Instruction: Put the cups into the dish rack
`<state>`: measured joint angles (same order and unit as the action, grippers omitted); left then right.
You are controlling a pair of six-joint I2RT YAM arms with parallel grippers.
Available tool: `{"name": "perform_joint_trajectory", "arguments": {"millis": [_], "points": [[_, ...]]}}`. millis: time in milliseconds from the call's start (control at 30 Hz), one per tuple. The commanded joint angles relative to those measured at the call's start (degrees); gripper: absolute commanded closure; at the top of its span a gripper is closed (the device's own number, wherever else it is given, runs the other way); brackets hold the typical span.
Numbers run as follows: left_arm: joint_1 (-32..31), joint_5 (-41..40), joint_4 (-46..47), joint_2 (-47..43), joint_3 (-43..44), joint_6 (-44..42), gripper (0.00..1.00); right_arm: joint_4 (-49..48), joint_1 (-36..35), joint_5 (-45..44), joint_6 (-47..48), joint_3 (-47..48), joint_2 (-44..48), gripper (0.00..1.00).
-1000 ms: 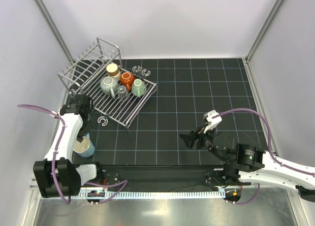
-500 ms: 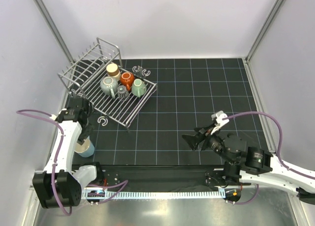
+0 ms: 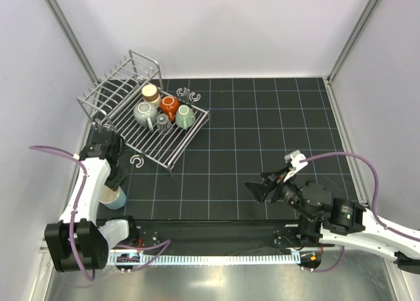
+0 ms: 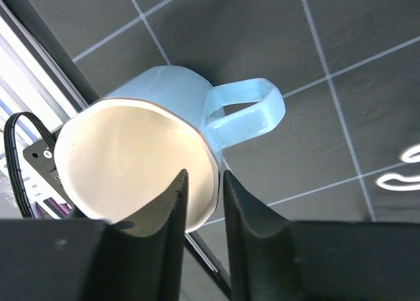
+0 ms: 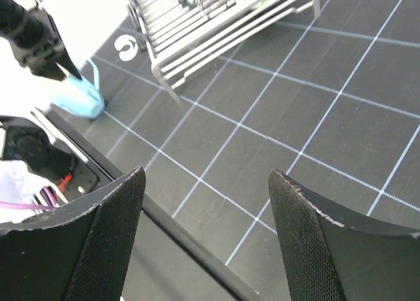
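The light blue cup [image 3: 113,197] stands on the mat at the near left, handle to one side [image 4: 246,111]. My left gripper [image 3: 118,180] is over it, one finger inside the rim and one outside, the jaws nearly together on the cup's wall [image 4: 203,176]. The dish rack [image 3: 125,91] at the back left holds a beige cup [image 3: 151,91], an orange-red cup [image 3: 169,105], a mint green cup [image 3: 184,116], a grey-green cup [image 3: 144,113] and a small grey mug [image 3: 161,122]. My right gripper [image 3: 256,188] is open and empty, high over the mat at the near right [image 5: 207,173].
Small grey C-shaped clips lie by the rack's front corner [image 3: 137,160] and behind the rack [image 3: 184,92]. The table's near edge rail [image 3: 210,225] runs just below both grippers. In the right wrist view the rack [image 5: 216,16] and light blue cup [image 5: 79,94] are far off.
The left arm has shifted a little over the light blue cup, which stays where it was. The right arm has barely moved, jaws still open.
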<state>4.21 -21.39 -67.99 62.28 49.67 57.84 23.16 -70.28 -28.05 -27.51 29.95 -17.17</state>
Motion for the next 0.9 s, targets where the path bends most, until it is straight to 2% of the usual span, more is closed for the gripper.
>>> {"name": "perform_joint_trajectory", "arguments": {"millis": [0,100,133,200,300,433,533,633,667,700,733,767,867], "points": [[0.3,1.4,0.1,1.9,-0.8,-0.6,0.75,-1.8,0.0,1.8,-0.8,1.0,-3.4,0.23],[0.3,1.9,0.8,-0.2,-2.6,-0.6,0.79,-2.5,-0.1,1.7,-1.8,1.2,-6.0,0.23],[0.4,1.9,0.8,-0.8,-2.5,-0.6,0.89,-2.9,0.1,1.9,-2.0,1.3,-6.5,0.23],[0.3,1.7,-0.6,-1.7,-0.3,-1.0,1.00,-3.8,-0.1,2.7,-2.0,1.6,-7.8,0.22],[0.3,1.3,-2.3,-3.4,3.4,-2.4,1.00,-2.4,-0.1,4.5,-1.8,3.8,-10.4,0.21],[0.4,10.6,-1.9,-10.2,8.8,-6.8,1.00,1.5,-0.1,6.5,-2.3,7.2,-13.8,0.20],[0.3,15.3,2.7,-18.1,10.4,-7.7,1.00,3.0,-0.1,8.4,-1.5,9.3,-15.9,0.19],[0.3,24.9,4.3,-20.9,12.6,-9.1,1.00,3.8,0.0,10.0,0.7,11.4,-18.2,0.19],[0.2,32.4,9.1,-21.5,12.3,-9.6,1.00,4.0,-0.1,10.2,1.0,12.1,-19.1,0.19],[-0.1,37.1,12.2,-22.3,11.4,-9.0,0.99,4.1,-0.1,10.8,1.4,13.1,-20.0,0.19],[-0.4,41.3,19.7,-22.2,9.3,-8.2,1.00,3.9,0.0,11.2,1.9,13.8,-21.8,0.19],[-0.9,49.8,23.1,-21.5,8.5,-7.4,0.99,3.6,-0.1,11.6,2.2,14.4,-22.8,0.19],[-3.4,56.9,34.5,-18.3,8.3,-4.3,0.99,1.5,0.1,14.9,2.0,16.8,-26.2,0.18]]}}
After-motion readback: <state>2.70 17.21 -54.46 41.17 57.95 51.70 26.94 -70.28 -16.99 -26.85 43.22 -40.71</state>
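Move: The blue cup stands upright just under my left hand, its middle about 5 cm below, 3 cm to the left and 2 cm back; my fingers straddle its forward-right rim. From that hand a loose white hook lies about 14 cm ahead and 4 cm right, and the dish rack's near corner about 10 cm ahead and 15 cm right. From my right hand the blue cup is about 45 cm left, 1 cm farther out and well below. I ease my left hand down about 1 cm and shut the fingers on the blue cup's rim, one inside and one outside. Then I lift quickly, some 15 cm, swinging about 12 cm right and a little forward towards the side where the rack's near corner is, tipping the fingers up and out by roughly 45 degrees while turning clockwise. My open, empty right hand shifts about 6 cm left, dipping briefly and rolling a little. ##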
